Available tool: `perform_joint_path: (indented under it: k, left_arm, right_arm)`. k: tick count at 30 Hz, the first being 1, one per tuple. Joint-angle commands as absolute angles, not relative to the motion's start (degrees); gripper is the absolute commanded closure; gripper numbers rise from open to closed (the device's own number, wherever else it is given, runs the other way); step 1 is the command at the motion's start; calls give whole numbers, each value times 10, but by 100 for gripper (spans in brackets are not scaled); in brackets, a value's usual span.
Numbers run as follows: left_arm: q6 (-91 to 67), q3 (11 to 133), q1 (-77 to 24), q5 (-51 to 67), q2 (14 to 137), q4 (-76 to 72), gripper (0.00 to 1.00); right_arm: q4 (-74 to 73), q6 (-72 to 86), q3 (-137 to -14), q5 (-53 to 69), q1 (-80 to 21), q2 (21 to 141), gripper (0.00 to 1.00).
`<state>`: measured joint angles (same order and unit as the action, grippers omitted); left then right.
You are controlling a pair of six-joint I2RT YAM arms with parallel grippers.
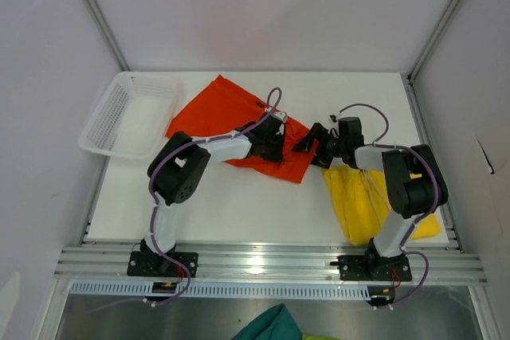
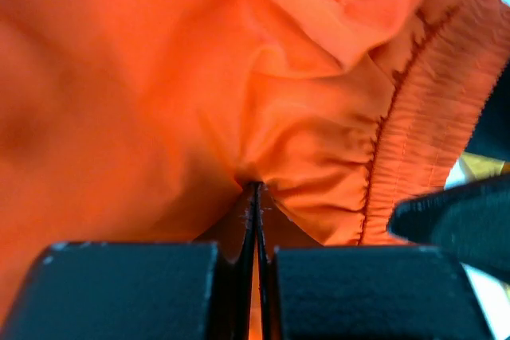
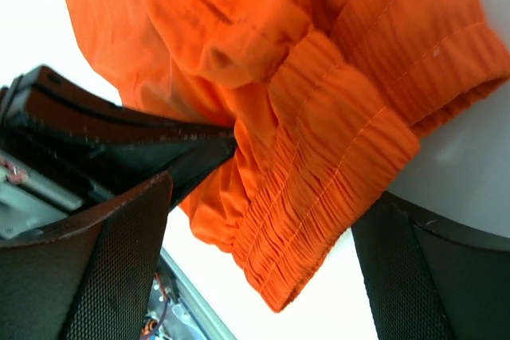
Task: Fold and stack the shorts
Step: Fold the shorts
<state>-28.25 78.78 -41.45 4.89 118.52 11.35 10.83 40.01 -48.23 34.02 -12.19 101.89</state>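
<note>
The orange-red shorts (image 1: 215,113) lie crumpled at the back middle of the table. My left gripper (image 1: 271,142) is shut on a fold of their fabric (image 2: 256,190), close to the elastic waistband (image 2: 414,141). My right gripper (image 1: 313,142) stands open just right of it, and the waistband's end (image 3: 335,189) hangs loose between its wide-apart fingers (image 3: 103,260) without touching either. The yellow shorts (image 1: 362,201) lie bunched under the right arm near the front right.
A white plastic basket (image 1: 131,113) sits at the back left corner. A teal-green cloth (image 1: 267,326) lies below the table's front rail. My left gripper's dark body (image 3: 119,141) crowds the left of the right wrist view.
</note>
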Motion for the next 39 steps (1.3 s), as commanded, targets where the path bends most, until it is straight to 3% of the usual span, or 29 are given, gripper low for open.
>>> perform_joint_path:
  k: [1, 12, 19, 30, 39]
  left_arm:
    - [-328, 774, -418, 43, 1198, 129, 100]
    - [-350, 745, -432, 3, 1188, 125, 100]
    - [-361, 718, -435, 4, 1180, 109, 100]
    - [-359, 711, -439, 4, 1174, 105, 100]
    - [-349, 716, -447, 3, 1177, 111, 100]
  right_arm:
    - [116, 436, -444, 309, -141, 996, 9]
    - [189, 537, -336, 238, -173, 927, 9]
    - [290, 614, -285, 191, -182, 916, 20]
    - [370, 642, -288, 134, -200, 941, 25]
    - [459, 640, -281, 126, -202, 983, 45]
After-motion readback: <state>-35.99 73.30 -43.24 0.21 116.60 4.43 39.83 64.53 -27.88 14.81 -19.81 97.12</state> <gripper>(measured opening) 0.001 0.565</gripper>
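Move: The red shorts' waistband lies just under the right hand's open fingers, its middle some 2 cm back, 2 cm left and 3 cm below. The closed left gripper, already down on the red cloth, is about 11 cm left of the right hand and 2 cm back; the folded yellow shorts are roughly 22 cm right and 17 cm back. From the left hand, the waistband's middle is about 10 cm right, level forward, 1 cm below. Left still pins the red shorts while right draws back 4 cm and returns halfway, turning clockwise, fingers narrowing around waistband. ##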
